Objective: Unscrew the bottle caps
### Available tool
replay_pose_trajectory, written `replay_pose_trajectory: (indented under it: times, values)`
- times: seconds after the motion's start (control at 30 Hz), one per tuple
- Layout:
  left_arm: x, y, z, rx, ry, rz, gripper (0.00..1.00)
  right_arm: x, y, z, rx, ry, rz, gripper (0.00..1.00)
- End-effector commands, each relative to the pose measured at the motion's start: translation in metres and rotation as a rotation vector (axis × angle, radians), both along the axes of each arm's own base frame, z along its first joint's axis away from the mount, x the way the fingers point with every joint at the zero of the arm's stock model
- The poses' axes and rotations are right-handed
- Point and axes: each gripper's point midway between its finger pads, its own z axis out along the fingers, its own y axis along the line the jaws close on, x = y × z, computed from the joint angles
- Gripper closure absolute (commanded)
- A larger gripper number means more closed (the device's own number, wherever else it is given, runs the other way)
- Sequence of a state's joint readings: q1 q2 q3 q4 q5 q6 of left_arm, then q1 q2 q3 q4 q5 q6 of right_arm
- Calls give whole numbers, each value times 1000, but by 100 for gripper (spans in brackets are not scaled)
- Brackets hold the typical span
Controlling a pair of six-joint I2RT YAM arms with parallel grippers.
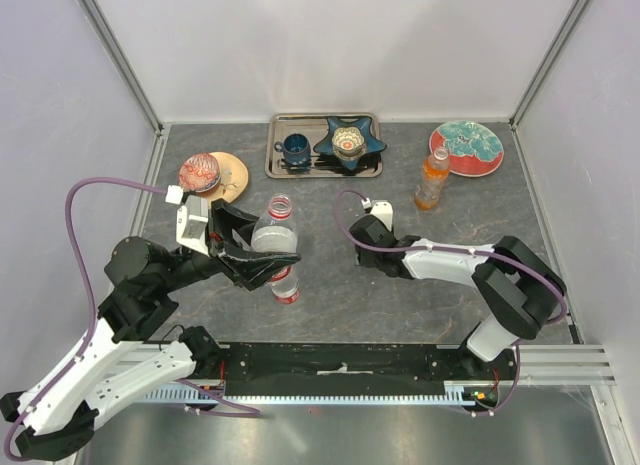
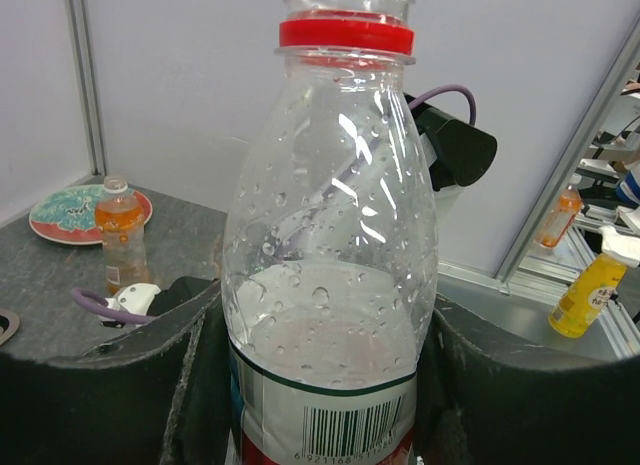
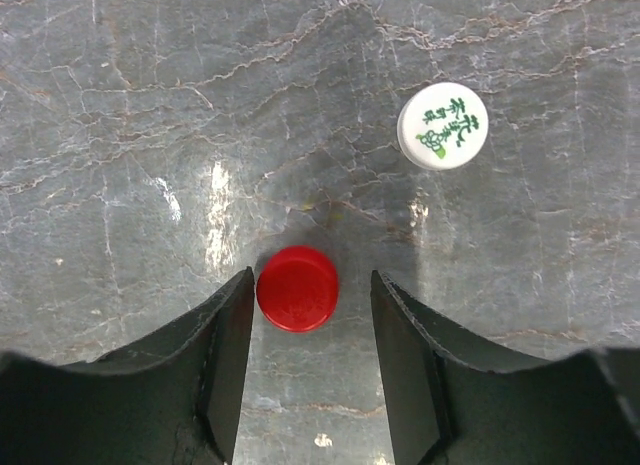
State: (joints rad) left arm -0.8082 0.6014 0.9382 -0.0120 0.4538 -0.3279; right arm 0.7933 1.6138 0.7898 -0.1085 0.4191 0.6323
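Note:
A clear bottle [image 1: 277,247] with a red-and-white label stands between the fingers of my left gripper [image 1: 258,255], which is shut on its body. In the left wrist view both fingers [image 2: 120,385] press against the bottle [image 2: 330,235]. Its threaded neck is bare above a red ring. My right gripper [image 3: 310,277] points down at the table, open, with a red bottle cap [image 3: 297,288] lying flat between its fingers, close to the left one. A white cap [image 3: 443,126] with green print lies a little farther off. An orange-liquid bottle [image 1: 432,178] stands at the back right.
A metal tray [image 1: 275,160] at the back holds a dark blue cup [image 1: 294,148] and a star-shaped dish [image 1: 349,140]. A teal-and-red plate [image 1: 467,147] lies back right. A patterned bowl [image 1: 199,171] sits on a tan plate back left. White walls enclose the table.

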Motion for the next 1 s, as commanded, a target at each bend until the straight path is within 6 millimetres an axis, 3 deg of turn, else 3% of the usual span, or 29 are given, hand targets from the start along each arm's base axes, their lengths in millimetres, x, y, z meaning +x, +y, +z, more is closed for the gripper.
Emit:
replay_pose_trajectory:
  times: [0.0,0.07,0.1,0.17,0.2,0.27,0.3,0.37,0.4,0.47,0.5,0.53,0.57,0.63,0.67,0.77,0.97]
  values:
    - [2,1,4,-15,-33,10,37,-2,7,30,62,-24,6,42]
    - [3,1,4,-16,-33,15,37,0,14,51,91,-55,22,41]
    - [3,1,5,-18,-33,18,37,4,26,82,145,-105,40,40]
    - [4,1,8,-21,-35,24,37,4,33,113,173,-145,70,38]
    - [6,0,9,-20,-35,26,37,6,44,154,234,-208,90,37]
    - [7,-1,11,-21,-37,30,36,0,46,189,248,-241,119,33]
    - [8,-1,13,-21,-37,31,36,-1,48,234,301,-308,124,32]
    - [15,-6,12,-13,-27,42,36,-7,34,264,274,-346,116,31]
    - [17,-7,13,-14,-30,49,36,-13,24,310,327,-423,108,31]
    - [28,-16,7,11,-12,55,36,-20,2,347,340,-509,84,31]
    - [31,-20,7,21,-17,53,35,-33,-12,382,410,-579,89,30]
    - [34,-25,5,38,-12,44,35,-44,-13,397,460,-604,137,30]
    - [43,-37,-4,71,11,34,35,-59,-21,425,542,-669,175,30]
    - [45,-48,-1,88,11,-4,35,-77,-18,446,623,-701,263,29]
    - [53,-60,-10,118,40,-22,35,-93,-9,457,681,-698,356,28]
    - [54,-76,-7,129,57,-85,35,-112,5,468,765,-672,463,26]
    - [59,-105,-19,166,100,-139,35,-110,20,467,761,-661,519,8]
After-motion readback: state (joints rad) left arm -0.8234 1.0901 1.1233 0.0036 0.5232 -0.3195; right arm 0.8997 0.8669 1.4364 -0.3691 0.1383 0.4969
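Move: The red cap lies freed between the right fingertips, about 1 cm below the hand point; the white cap is some 6 cm ahead and 4 cm right of the right hand. The uncapped bottle it makes for is about 18 cm back, 15 cm left and 42 cm up, already gripped in the left hand, its middle at that hand's point. The orange bottle stands some 13 cm ahead and 13 cm right of the right hand, its middle 8 cm higher. The red cap is left behind as the right hand shoots up nearly 50 cm and draws back about 11 cm towards the open bottle, fingers opening wider and swinging from steeply down to roughly level, forward-left. The left hand keeps its hold on that bottle and, after a pause, carries it about 10 cm right, 7 cm forward and 5 cm down to meet the right hand, tilting some 15 degrees. ##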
